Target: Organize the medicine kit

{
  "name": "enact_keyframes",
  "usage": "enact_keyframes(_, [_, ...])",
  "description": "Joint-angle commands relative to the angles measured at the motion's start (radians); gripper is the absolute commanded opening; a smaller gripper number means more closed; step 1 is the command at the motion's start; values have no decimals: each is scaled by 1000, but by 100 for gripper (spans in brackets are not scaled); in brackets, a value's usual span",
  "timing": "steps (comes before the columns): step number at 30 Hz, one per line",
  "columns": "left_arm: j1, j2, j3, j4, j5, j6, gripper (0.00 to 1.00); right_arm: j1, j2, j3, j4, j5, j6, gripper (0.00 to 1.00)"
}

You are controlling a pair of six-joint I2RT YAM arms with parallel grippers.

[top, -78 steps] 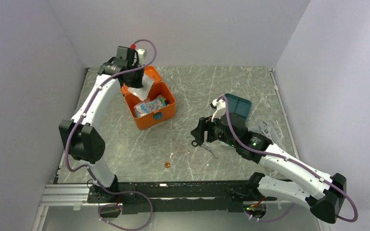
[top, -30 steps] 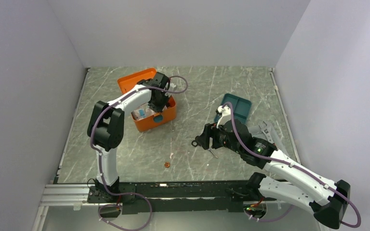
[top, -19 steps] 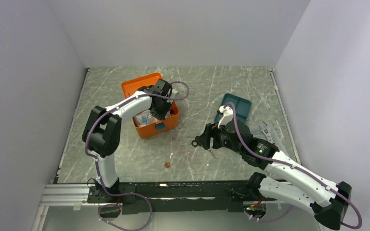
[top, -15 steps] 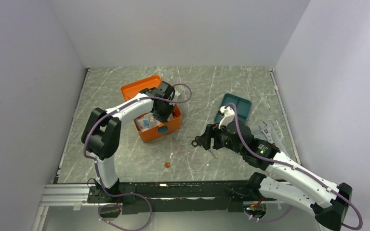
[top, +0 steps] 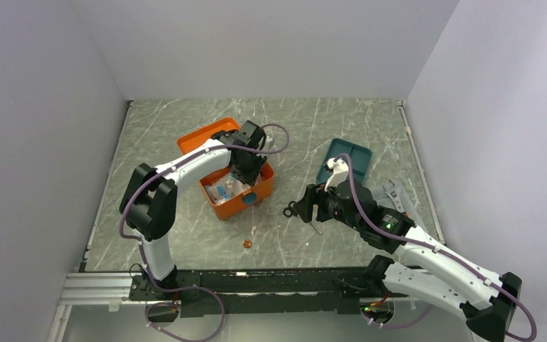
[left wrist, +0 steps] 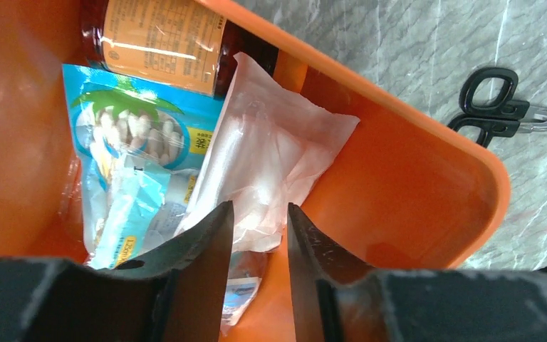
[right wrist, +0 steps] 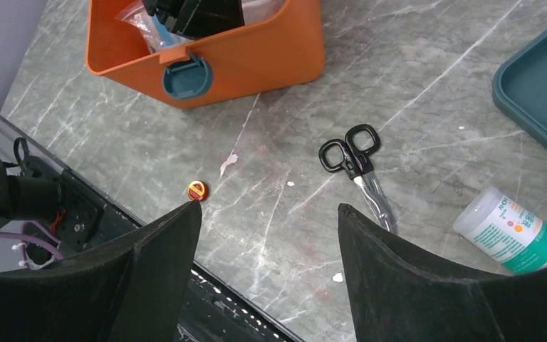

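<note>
The medicine kit (top: 231,208) is an orange box standing left of centre with its lid (top: 199,139) thrown back. My left gripper (top: 246,169) reaches down inside it. In the left wrist view the left gripper (left wrist: 258,206) has its jaws a little apart, open, with nothing between them. It hangs just over a white gauze packet (left wrist: 263,164). Beside that lie a blue packet (left wrist: 135,135) and a brown bottle (left wrist: 164,35). My right gripper (right wrist: 269,206) hovers open and empty over bare table, right of the kit (right wrist: 256,57) with its teal latch (right wrist: 185,77).
Black-handled scissors (right wrist: 352,160) lie on the marble beyond the right fingertips. A white medicine bottle (right wrist: 513,231) lies to their right and a teal divided tray (top: 352,158) behind. A small red cap (top: 246,244) sits near the front rail. Walls enclose the table on three sides.
The left gripper came down into the kit with the white packet, and the kit slid nearer and to the right. Its jaws have since parted. The right arm barely moved.
</note>
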Motion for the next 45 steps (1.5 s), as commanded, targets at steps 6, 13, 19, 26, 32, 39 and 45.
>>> enact_keyframes(6, [-9, -45, 82, -42, -83, -14, 49, 6, 10, 15, -32, 65, 0, 76])
enact_keyframes(13, [-10, -154, 139, -44, -139, -4, 61, 5, 37, 43, -128, 236, 68, 84])
enact_keyframes(19, [-9, -289, 137, -14, -151, -4, 80, -4, 111, 70, -246, 402, 213, 93])
enact_keyframes(26, [-9, -475, 52, 52, -149, 4, 99, -115, 187, 78, -342, 429, 422, 100])
enact_keyframes(32, [-8, -605, -66, 57, -103, 11, 99, -192, 214, 79, -363, 411, 599, 100])
enact_keyframes(39, [-9, -756, -225, 65, -98, 38, 99, -259, 264, 81, -385, 357, 831, 100])
enact_keyframes(45, [-9, -842, -327, 112, -62, 57, 99, -297, 345, 89, -397, 299, 995, 99])
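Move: Just under the left fingertips, some 2 cm down, lies the white gauze bag inside the orange box. The box's middle is about 1 cm ahead and 4 cm left, the brown bottle roughly 6 cm ahead. For the right hand, the white bottle lies about 5 cm ahead, 13 cm right and 17 cm below; the scissors are 2 cm ahead, straight below, and the green tray some 15 cm beyond that bottle, 2 cm farther right. The left fingers, already parted, come clear of the gauze bag and spread wide as that hand climbs some 20 cm out of the box, sinks a little and drifts back and left, tilting its tips forward. The open right hand swings right and down, slightly forward, towards the white bottle, turning clockwise about 60 degrees, tipping steeper and opening fully. ##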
